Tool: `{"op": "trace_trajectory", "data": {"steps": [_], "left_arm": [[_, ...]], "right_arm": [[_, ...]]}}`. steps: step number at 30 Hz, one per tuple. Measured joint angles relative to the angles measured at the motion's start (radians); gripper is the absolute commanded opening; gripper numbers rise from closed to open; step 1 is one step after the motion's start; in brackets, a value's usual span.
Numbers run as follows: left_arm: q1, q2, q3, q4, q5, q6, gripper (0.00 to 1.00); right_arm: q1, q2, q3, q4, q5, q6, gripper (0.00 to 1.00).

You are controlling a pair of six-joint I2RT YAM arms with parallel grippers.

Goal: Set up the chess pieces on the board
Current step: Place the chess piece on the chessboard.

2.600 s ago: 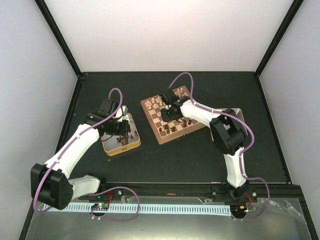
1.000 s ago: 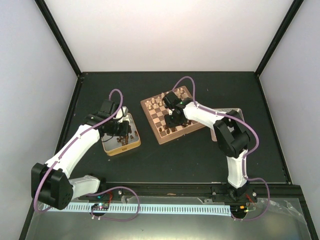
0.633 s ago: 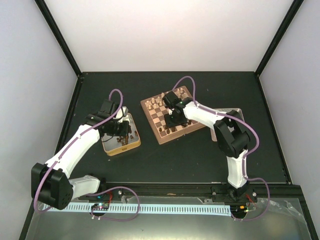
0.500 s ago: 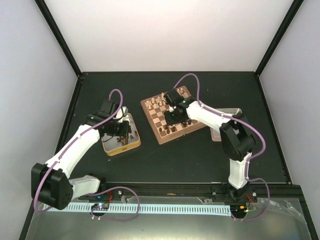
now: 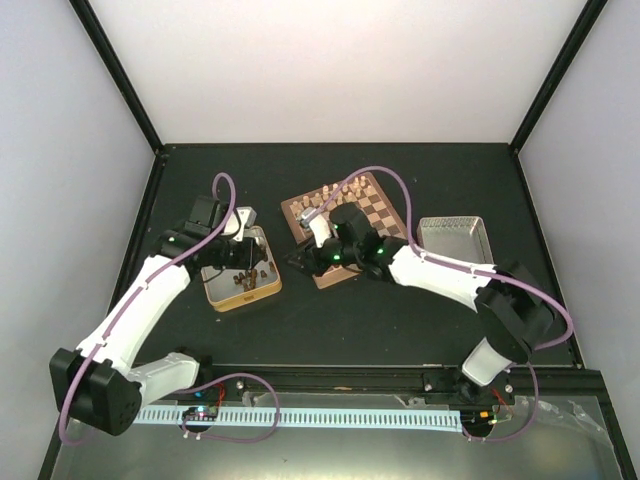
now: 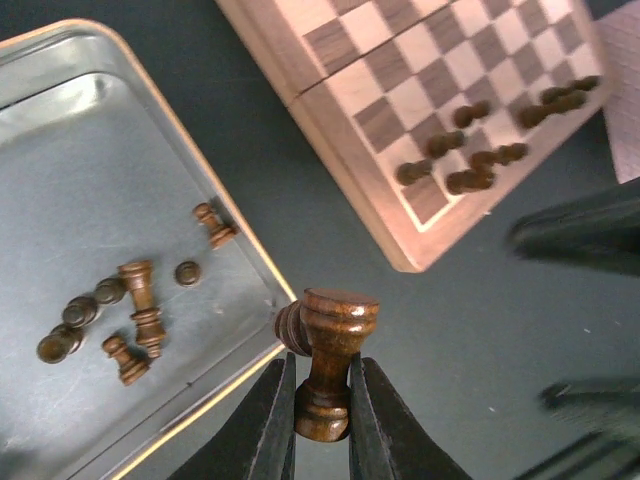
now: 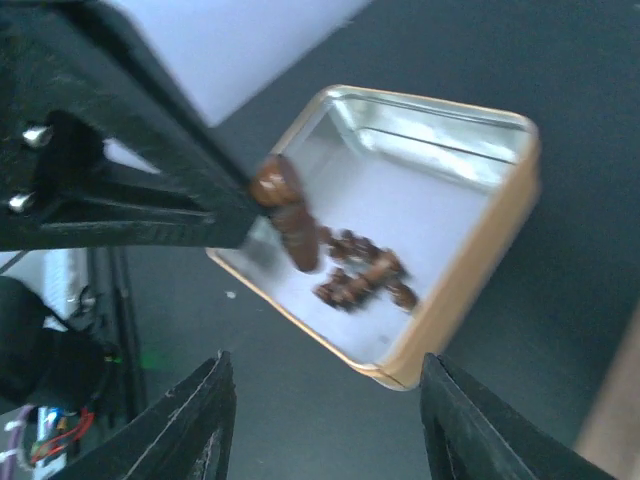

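My left gripper (image 6: 322,366) is shut on a dark-brown chess piece (image 6: 331,325), held upright above the tin's near rim. That tin (image 6: 100,150) holds several more loose chess pieces (image 6: 135,300). The board (image 6: 440,100) lies beyond it with several dark pieces (image 6: 480,165) along its near edge. From above, the left gripper (image 5: 246,264) hangs over the tin (image 5: 225,297). The right gripper (image 5: 298,260) is open and empty between tin and board (image 5: 372,208). In the right wrist view the open gripper (image 7: 326,365) faces the tin (image 7: 490,240) and the held piece (image 7: 285,215).
Pale chessmen (image 5: 318,203) stand along the board's far-left edge. A second, empty metal tin (image 5: 452,240) sits to the right of the board. Black frame posts border the dark table. The right arm's blurred dark fingers (image 6: 590,230) show at the right of the left wrist view.
The right arm has swung left off the board towards the tin, and its jaws have opened. The left gripper stays shut on its piece and has shifted slightly.
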Motion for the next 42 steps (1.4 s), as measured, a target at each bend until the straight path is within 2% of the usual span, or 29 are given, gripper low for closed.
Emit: {"op": "trace_trajectory", "data": {"steps": [5, 10, 25, 27, 31, 34, 37, 42], "left_arm": [[0.0, -0.033, 0.047, -0.029, 0.082, 0.026, 0.03], [0.0, -0.065, 0.069, -0.044, 0.155, 0.044, 0.03], [0.0, -0.078, 0.069, -0.051, 0.21, 0.045, 0.03], [0.0, -0.078, 0.069, -0.051, 0.21, 0.045, 0.03], [0.0, -0.078, 0.069, -0.05, 0.21, 0.044, 0.03], [0.0, -0.078, 0.069, -0.051, 0.211, 0.044, 0.03], [0.0, -0.078, 0.069, -0.051, 0.211, 0.044, 0.03], [0.0, -0.077, 0.069, -0.051, 0.206, 0.045, 0.03]], "right_arm": [[0.048, 0.028, -0.031, 0.183, -0.092, -0.058, 0.51], [0.078, 0.037, -0.041, 0.286, -0.098, -0.136, 0.49], [0.099, 0.113, -0.018, 0.34, -0.055, -0.242, 0.38], [0.099, 0.113, -0.016, 0.349, -0.044, -0.245, 0.33], [0.099, 0.116, -0.016, 0.364, -0.028, -0.251, 0.14], [0.099, 0.122, -0.015, 0.376, -0.011, -0.257, 0.05], [0.099, 0.124, -0.017, 0.384, 0.012, -0.261, 0.01], [0.099, 0.107, -0.071, 0.403, 0.072, -0.245, 0.01]]}}
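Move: The right gripper, about half open, goes for the lower of the two dark chess pieces in the left gripper: roughly 8 cm to its left, 1 cm ahead and 4 cm below. That same piece hangs about 3 cm below the left hand and 1 cm ahead, level sideways. From the left hand, the tray of pieces lies some 8 cm left, 2 cm ahead and 15 cm down; the chessboard's middle, 19 cm right, 13 cm ahead and 15 cm down. Raise the left gripper about 5 cm, easing right and slightly back with its fingers swinging to the right, then hold it still and shut. Bring the right gripper some 6 cm left, first back and up, then dipping a little, rolling its wrist about 20 degrees; close its fingers on the lower piece and start drawing down and right. ##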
